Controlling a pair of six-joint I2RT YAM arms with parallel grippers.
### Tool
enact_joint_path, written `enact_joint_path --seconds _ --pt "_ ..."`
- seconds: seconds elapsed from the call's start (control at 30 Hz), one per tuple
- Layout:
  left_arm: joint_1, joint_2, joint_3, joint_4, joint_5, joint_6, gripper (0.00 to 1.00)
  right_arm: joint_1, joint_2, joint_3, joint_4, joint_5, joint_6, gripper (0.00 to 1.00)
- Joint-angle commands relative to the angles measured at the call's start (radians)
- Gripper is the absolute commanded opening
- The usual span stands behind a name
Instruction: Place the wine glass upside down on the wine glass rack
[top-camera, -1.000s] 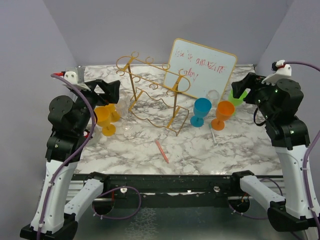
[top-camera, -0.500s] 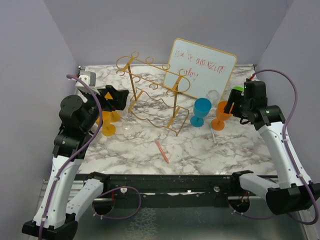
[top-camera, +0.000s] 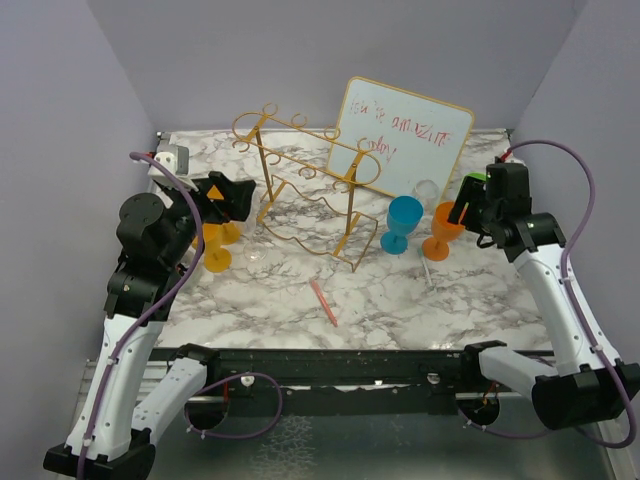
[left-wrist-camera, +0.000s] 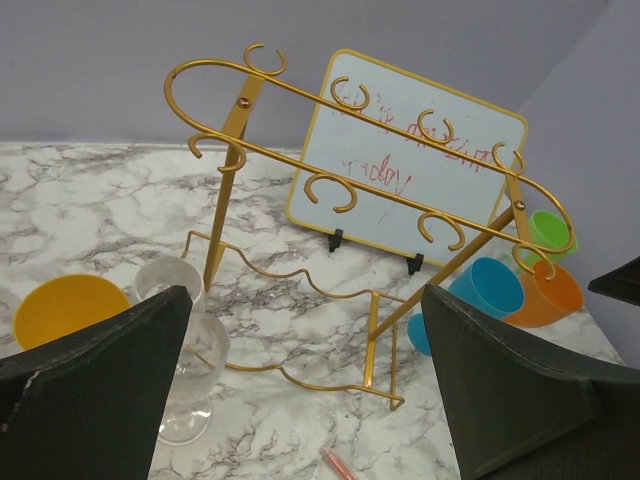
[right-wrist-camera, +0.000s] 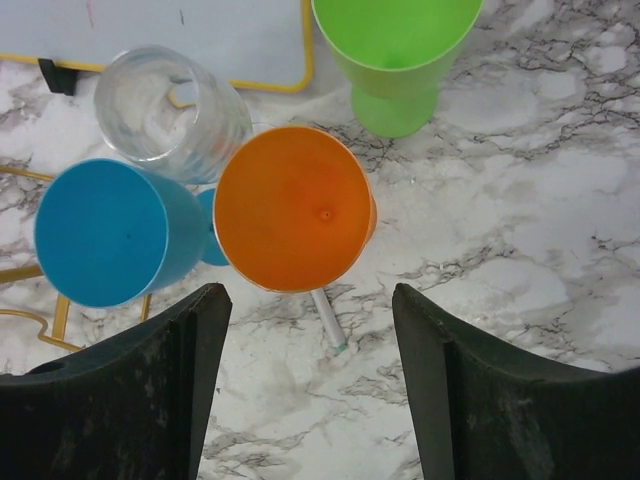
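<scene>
The gold wire wine glass rack (top-camera: 300, 195) stands at the table's middle back, with nothing hanging on it; it fills the left wrist view (left-wrist-camera: 370, 140). An orange wine glass (top-camera: 445, 228) stands upright to its right, directly under my right gripper (top-camera: 466, 205), which is open and empty above its bowl (right-wrist-camera: 290, 205). My right gripper (right-wrist-camera: 307, 300) touches nothing. My left gripper (top-camera: 226, 198) is open and empty, hovering over yellow glasses (top-camera: 212, 245) and facing the rack. My left gripper (left-wrist-camera: 300, 330) has a clear glass (left-wrist-camera: 195, 370) beside its left finger.
A blue glass (top-camera: 402, 222), a clear glass (top-camera: 427, 190) and a green glass (right-wrist-camera: 395, 50) stand round the orange one. A framed whiteboard (top-camera: 400, 135) leans behind the rack. A pink pen (top-camera: 323, 300) and a white stick (top-camera: 427, 268) lie on the marble.
Both arms have lowered and moved inward from a raised pose. In the last half second they have barely moved. Both grippers stay open.
</scene>
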Motion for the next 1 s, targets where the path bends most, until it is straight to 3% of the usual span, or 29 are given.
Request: enact_joint_path --seconds 0.0,0.33,0.53,0.73,0.97 --pt "-0.003 -0.002 -0.009 -0.009 -0.046 0.009 0.99 0.001 -0.065 -0.014 0.063 0.010 -0.009 0.72" --pt "-0.003 0.021 0.042 -0.040 -0.087 0.032 0.99 0.001 -0.138 0.054 0.115 0.037 -0.059 0.76" --pt "-0.003 0.014 0.015 -0.043 -0.072 0.003 0.99 0.001 -0.066 -0.020 0.057 0.137 0.001 0.75" --pt "-0.003 0.022 0.015 -0.044 -0.043 -0.014 0.99 0.001 0.083 -0.026 0.089 0.199 0.053 0.50" --pt "-0.003 0.018 0.016 -0.046 -0.029 -0.020 0.99 0.001 0.191 -0.031 0.097 0.201 0.110 0.36"
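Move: The orange wine glass stands about 6 cm ahead of the right hand and 1 cm to its left, its middle some 12 cm lower. Around it, the blue glass is roughly 10 cm to its left and 1 cm farther out, the clear glass 6 cm left and 6 cm farther out, the green one 6 cm right and 7 cm farther out. From the left hand the orange glass is about 8 cm ahead, 43 cm right and 28 cm below. The orange glass's rim is what the right hand makes for: it first lifts some 6 cm, tilting its fingers up, then swings down about 10 cm, easing 3 cm forward and 2 cm right. On the way down the fingers tip steeply down again, turn slightly clockwise and close to about half their gap, coming to straddle the right side of the rim, one over the mouth and one outside; contact can't be made out. ##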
